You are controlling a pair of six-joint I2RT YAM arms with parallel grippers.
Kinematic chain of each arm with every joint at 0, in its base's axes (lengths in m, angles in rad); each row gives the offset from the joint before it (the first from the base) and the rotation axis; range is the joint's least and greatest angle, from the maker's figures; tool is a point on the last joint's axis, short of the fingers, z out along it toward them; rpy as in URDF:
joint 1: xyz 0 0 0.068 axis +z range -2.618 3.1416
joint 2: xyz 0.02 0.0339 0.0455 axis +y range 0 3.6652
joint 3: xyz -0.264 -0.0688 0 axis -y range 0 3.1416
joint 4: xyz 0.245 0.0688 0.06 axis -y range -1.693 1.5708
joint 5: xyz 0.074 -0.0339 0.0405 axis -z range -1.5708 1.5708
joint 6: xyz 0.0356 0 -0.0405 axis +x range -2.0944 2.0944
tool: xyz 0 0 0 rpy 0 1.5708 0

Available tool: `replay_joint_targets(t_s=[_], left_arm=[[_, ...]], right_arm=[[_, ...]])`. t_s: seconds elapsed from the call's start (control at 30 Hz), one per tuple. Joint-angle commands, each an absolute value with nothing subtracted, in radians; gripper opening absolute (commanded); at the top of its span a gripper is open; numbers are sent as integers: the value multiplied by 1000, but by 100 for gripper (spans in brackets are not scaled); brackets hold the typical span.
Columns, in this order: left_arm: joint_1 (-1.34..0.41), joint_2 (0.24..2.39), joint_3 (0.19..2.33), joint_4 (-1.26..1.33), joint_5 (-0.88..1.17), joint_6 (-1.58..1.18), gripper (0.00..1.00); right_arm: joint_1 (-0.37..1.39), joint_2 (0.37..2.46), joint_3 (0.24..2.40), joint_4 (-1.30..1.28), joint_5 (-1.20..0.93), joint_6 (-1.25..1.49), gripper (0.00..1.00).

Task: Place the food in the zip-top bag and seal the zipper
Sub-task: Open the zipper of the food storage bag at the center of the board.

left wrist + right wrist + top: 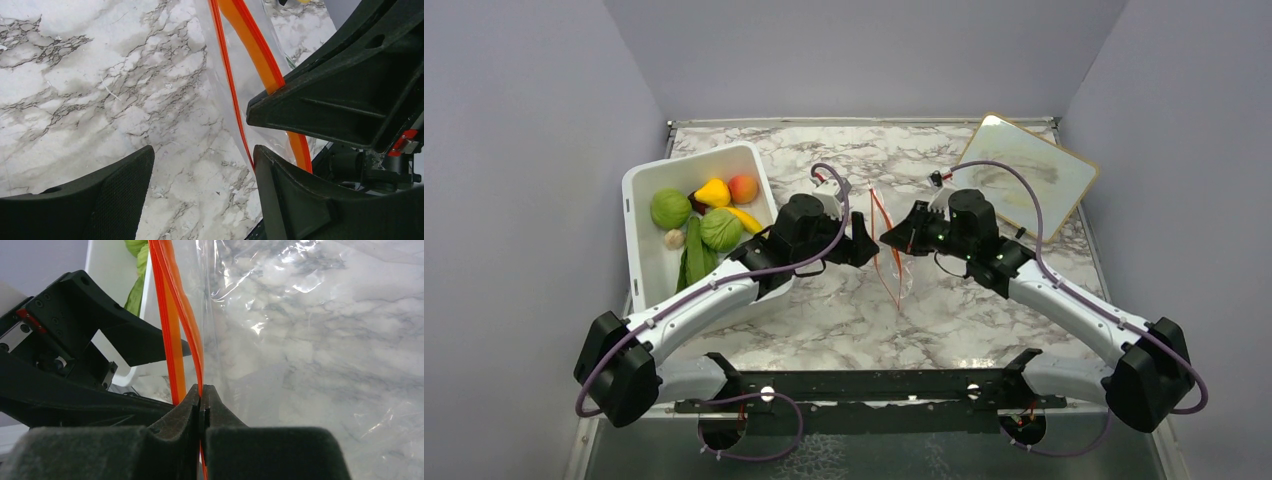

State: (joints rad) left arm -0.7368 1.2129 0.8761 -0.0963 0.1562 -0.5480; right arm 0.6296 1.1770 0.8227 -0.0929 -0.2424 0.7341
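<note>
The clear zip-top bag point(896, 275) stands upright in the middle of the table between both grippers. My right gripper point(894, 240) point(201, 399) is shut on one lip of its red-orange zipper point(187, 315). My left gripper point(864, 246) point(202, 156) is open just left of the bag, and the zipper's point(231, 90) other lip runs down past the tip of its right finger point(285, 195). Nothing lies between its fingers. The food point(721, 229), green, yellow, orange and beige pieces, lies in the white tub point(637, 185) at the left.
A pale board with a light frame point(1029, 172) lies tilted at the back right. Grey walls close the table on three sides. The tub's white wall point(107, 270) and a green piece point(134, 292) show behind the left gripper in the right wrist view.
</note>
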Motion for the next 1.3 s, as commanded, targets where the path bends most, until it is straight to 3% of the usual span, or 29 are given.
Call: replay_joint_targets(t_s=[0.0, 0.13, 0.2, 0.47, 0.63, 0.8, 1.07, 1.27], left_arm=[[-735, 1223, 890, -34, 137, -559, 73], [-735, 1249, 889, -15, 131, -564, 67], [-735, 1267, 890, -9, 131, -571, 58], [-736, 1298, 893, -2, 135, -599, 0], [-755, 1347, 895, 51, 181, -659, 0], [-811, 1418, 917, 80, 173, -672, 0], [-818, 1397, 866, -23, -17, -680, 0], [-818, 1426, 845, -27, -3, -686, 0]], right_arm=[[635, 1143, 808, -48, -276, 740, 1], [634, 1134, 804, -60, -283, 722, 1], [635, 1132, 804, -68, -292, 707, 1], [635, 1102, 928, -343, -76, 596, 1], [634, 1032, 1022, -524, 71, 551, 1], [635, 969, 1036, -538, 65, 550, 1], [635, 1058, 931, -533, 179, 499, 1], [635, 1060, 821, -390, 18, 489, 1]])
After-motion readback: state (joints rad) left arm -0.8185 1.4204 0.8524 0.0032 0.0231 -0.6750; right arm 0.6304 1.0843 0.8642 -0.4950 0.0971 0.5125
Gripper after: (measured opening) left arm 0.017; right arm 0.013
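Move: Just right of the left hand, whose fingers stand open, the bag's left lip lies about 2 cm to the right, 1 cm ahead and 2 cm lower. The right lip, still pinched by the right fingers, is roughly 4 cm right and 1 cm ahead of the left hand. The zipper's far end is some 11 cm ahead, straight in line; its near end is 13 cm back and 6 cm right, both a little lower. From the right hand, the left lip is about 3 cm left, level fore-and-aft, 1 cm below. Easing a little forward, right and down, the left hand shuts its fingers on the bag's left lip, goes on right about 3.5 cm, then partly back left, sinking some 7 cm overall. The right hand keeps its pinch and draws the right lip away to the right, about 8 cm, rising over 6 cm before dropping 10 cm, its fingers tipping some 25 degrees further down. ##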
